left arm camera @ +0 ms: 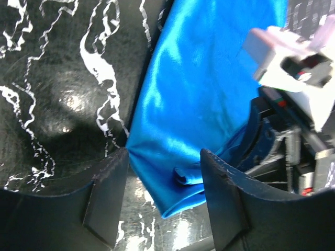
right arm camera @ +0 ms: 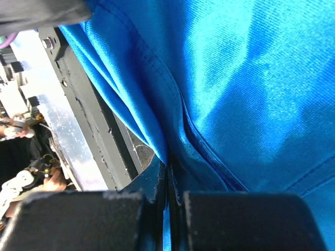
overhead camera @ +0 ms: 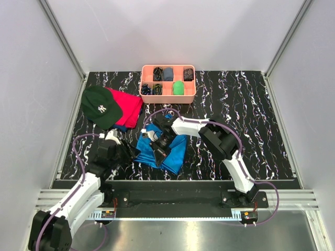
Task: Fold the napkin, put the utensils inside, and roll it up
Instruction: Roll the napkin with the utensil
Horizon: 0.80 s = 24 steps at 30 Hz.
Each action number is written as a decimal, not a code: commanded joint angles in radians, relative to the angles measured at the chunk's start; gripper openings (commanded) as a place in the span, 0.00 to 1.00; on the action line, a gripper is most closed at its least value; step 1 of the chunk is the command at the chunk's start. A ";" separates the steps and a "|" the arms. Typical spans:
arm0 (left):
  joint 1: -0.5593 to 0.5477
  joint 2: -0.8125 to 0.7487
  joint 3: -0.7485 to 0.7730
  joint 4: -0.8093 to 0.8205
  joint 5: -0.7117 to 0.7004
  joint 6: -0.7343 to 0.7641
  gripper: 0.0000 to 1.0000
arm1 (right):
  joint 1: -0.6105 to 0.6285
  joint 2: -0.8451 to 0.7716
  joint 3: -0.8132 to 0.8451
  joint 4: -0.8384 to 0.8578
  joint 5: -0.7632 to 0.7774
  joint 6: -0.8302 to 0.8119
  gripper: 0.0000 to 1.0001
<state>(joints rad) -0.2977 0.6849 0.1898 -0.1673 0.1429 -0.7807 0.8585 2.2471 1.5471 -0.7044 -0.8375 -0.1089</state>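
The bright blue napkin (overhead camera: 170, 151) lies crumpled on the black marbled table, in front of the arms' bases. My right gripper (overhead camera: 156, 145) reaches in from the right. In the right wrist view it (right arm camera: 168, 172) is shut on a fold of the napkin (right arm camera: 246, 89), with cloth pinched between the pads. My left gripper (overhead camera: 131, 155) sits at the napkin's left edge. Seen from the left wrist, its fingers (left arm camera: 107, 193) stand apart on either side of a napkin corner (left arm camera: 178, 172); the gripper (left arm camera: 165, 154) is open. The utensils are out of view.
A pink tray (overhead camera: 168, 97) with small dark, blue and green items stands at the back centre. A dark green cap (overhead camera: 101, 106) rests on a red cloth (overhead camera: 130, 106) at the back left. Grey walls enclose the table on three sides.
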 commanded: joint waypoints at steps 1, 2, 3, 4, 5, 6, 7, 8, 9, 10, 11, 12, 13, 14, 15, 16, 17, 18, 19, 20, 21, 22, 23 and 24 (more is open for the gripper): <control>0.003 0.034 0.005 0.054 -0.005 0.023 0.56 | -0.001 0.077 -0.007 -0.029 0.118 -0.035 0.00; 0.003 0.042 0.004 0.057 -0.002 0.023 0.55 | -0.003 0.080 -0.004 -0.030 0.118 -0.035 0.00; 0.003 0.047 0.003 0.061 0.000 0.024 0.54 | -0.004 0.081 -0.001 -0.033 0.118 -0.034 0.00; 0.003 0.050 0.003 0.071 0.003 0.021 0.54 | -0.006 0.088 0.002 -0.035 0.118 -0.034 0.00; 0.003 0.057 0.003 0.074 0.004 0.020 0.54 | -0.006 0.089 0.005 -0.035 0.120 -0.034 0.00; 0.003 0.061 0.003 0.083 0.012 0.017 0.53 | -0.007 0.091 0.007 -0.038 0.121 -0.034 0.00; 0.002 0.076 0.003 0.087 0.018 0.012 0.52 | -0.007 0.094 0.010 -0.038 0.123 -0.034 0.00; 0.002 0.084 0.002 0.092 0.026 0.008 0.52 | -0.009 0.094 0.013 -0.038 0.124 -0.032 0.00; 0.003 0.093 0.002 0.100 0.038 -0.002 0.51 | -0.009 0.097 0.016 -0.038 0.126 -0.032 0.00; 0.002 0.109 0.002 0.101 0.044 -0.005 0.50 | -0.009 0.100 0.018 -0.038 0.130 -0.031 0.00; 0.003 0.117 0.003 0.103 0.050 -0.008 0.49 | -0.010 0.098 0.024 -0.040 0.133 -0.031 0.00; 0.003 0.126 0.005 0.103 0.056 -0.012 0.47 | -0.010 0.101 0.024 -0.040 0.138 -0.028 0.00; 0.003 0.137 0.007 0.101 0.060 -0.012 0.46 | -0.012 0.103 0.025 -0.040 0.144 -0.028 0.00; 0.003 0.142 0.008 0.103 0.061 -0.015 0.41 | -0.013 0.101 0.027 -0.040 0.146 -0.028 0.00; 0.002 0.145 0.013 0.097 0.060 -0.018 0.38 | -0.013 0.101 0.027 -0.038 0.146 -0.026 0.00; 0.002 0.154 0.016 0.092 0.057 -0.019 0.35 | -0.015 0.101 0.028 -0.040 0.147 -0.026 0.00; 0.002 0.156 0.019 0.086 0.050 -0.019 0.27 | -0.015 0.098 0.028 -0.040 0.149 -0.026 0.00; 0.002 0.160 0.028 0.071 0.038 -0.015 0.24 | -0.016 0.094 0.028 -0.040 0.150 -0.028 0.00; 0.002 0.165 0.031 0.063 0.034 -0.012 0.20 | -0.016 0.091 0.027 -0.037 0.156 -0.028 0.00; 0.003 0.166 0.036 0.051 0.031 -0.008 0.16 | -0.016 0.086 0.028 -0.035 0.161 -0.028 0.00; 0.003 0.171 0.042 0.048 0.026 -0.006 0.14 | -0.016 0.075 0.025 -0.032 0.164 -0.028 0.00; 0.003 0.174 0.045 0.043 0.026 -0.005 0.12 | -0.018 0.068 0.027 -0.027 0.166 -0.028 0.00; 0.003 0.179 0.046 0.042 0.027 -0.003 0.07 | -0.018 0.063 0.027 -0.026 0.167 -0.025 0.01; 0.003 0.188 0.049 0.041 0.029 -0.003 0.04 | -0.018 0.051 0.027 -0.024 0.170 -0.023 0.04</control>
<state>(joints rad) -0.2958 0.8536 0.1936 -0.1299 0.1684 -0.7925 0.8497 2.2799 1.5845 -0.7494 -0.8577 -0.0917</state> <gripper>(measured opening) 0.088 0.011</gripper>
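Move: The napkin's near-left corner lies about 3 cm below the left hand and 1 cm back, between its open fingers. The right gripper's tips, holding the napkin's rolled near edge, are about 9 cm to the left hand's right, 3 cm back and 4 cm lower; the red cloth's middle is roughly 19 cm ahead and 5 cm left. From the right hand, that corner is about 9 cm left and 2 cm ahead. The left hand sinks about 3 cm and pinches the napkin's near-left corner while the right keeps its hold. ##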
